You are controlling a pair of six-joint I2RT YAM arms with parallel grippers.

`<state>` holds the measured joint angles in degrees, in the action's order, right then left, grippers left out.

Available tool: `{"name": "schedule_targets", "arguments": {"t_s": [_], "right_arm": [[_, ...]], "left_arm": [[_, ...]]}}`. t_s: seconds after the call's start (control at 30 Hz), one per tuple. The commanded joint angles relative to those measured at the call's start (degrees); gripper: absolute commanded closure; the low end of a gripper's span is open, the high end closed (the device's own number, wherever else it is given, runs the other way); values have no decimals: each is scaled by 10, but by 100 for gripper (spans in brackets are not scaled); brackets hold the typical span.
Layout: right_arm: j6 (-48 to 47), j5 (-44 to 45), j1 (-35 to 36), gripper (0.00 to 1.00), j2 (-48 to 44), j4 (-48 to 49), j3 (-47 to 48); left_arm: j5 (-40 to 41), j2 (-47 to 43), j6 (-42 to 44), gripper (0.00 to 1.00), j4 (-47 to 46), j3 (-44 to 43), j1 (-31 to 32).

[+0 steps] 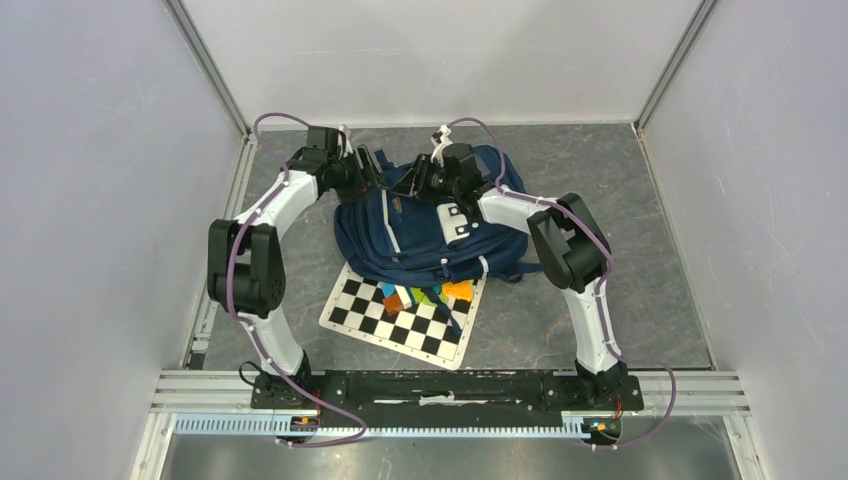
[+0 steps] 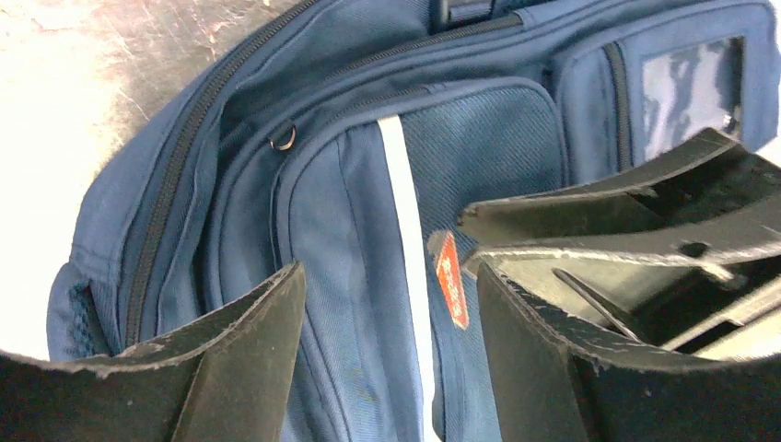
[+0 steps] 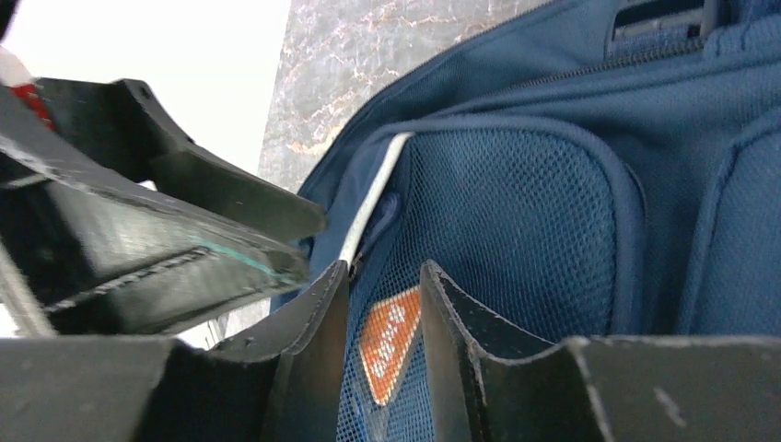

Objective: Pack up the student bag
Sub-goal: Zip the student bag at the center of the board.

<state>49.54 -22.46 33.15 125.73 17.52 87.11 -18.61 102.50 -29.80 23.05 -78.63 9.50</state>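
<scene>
The student bag (image 1: 430, 235) is a navy blue backpack lying on the grey table top, front side up. Both grippers are at its far end. My left gripper (image 1: 385, 180) (image 2: 389, 272) stands open just above the front pocket (image 2: 350, 184), its fingers either side of the white stripe (image 2: 401, 184) and nothing between them. My right gripper (image 1: 425, 182) (image 3: 384, 267) has its jaws narrow, pinching nothing, above the blue mesh pocket (image 3: 516, 212) by an orange label (image 3: 391, 341). The two grippers nearly touch.
A black-and-white checkerboard mat (image 1: 350, 310) lies partly under the bag's near edge, with small orange, green and blue items (image 1: 425, 295) on it. White walls enclose the table on three sides. A metal rail (image 1: 450, 390) carries the arm bases.
</scene>
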Motion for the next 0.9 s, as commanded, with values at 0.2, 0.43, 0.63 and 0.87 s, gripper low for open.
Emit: {"name": "schedule_targets", "arguments": {"t_s": [0.2,0.43,0.63,0.87], "right_arm": [[70,28,0,61,60,-37,85],[87,40,1,62,79,-65,113],[99,69,2,62,60,-86,88],[96,87,2,63,31,-84,64]], "left_arm": [[-14,81,57,38,2,-82,2],[-53,112,79,45,14,-114,2],[-61,123,94,46,42,-114,2],[-48,107,101,51,53,-76,7]]}}
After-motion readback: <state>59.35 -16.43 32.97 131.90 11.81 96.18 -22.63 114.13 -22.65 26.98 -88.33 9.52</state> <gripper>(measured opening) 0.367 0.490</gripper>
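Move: The far end of the front pocket's white strip, beside the pocket's zip edge, lies about 5 cm ahead of the left hand, 1 cm to its right and 3 cm below. From the right hand it is some 4 cm ahead, 3 cm left and 2 cm below. The orange patch lies 3 cm back, 4 cm right and 3 cm below the left hand; from the right hand it is 3 cm back, in line sideways and 2 cm below. With no new contact clearly visible at the pocket edge, the left hand sinks about 3.5 cm in all and reaches some 3.5 cm forward towards the strip's far end, drawing back about 1 cm last; its fingers partly close around the strip line. Close beside it, the right hand slides 3.5 cm forward and slightly down, tipping and turning clockwise nearly 10 degrees, its finger gap held. ##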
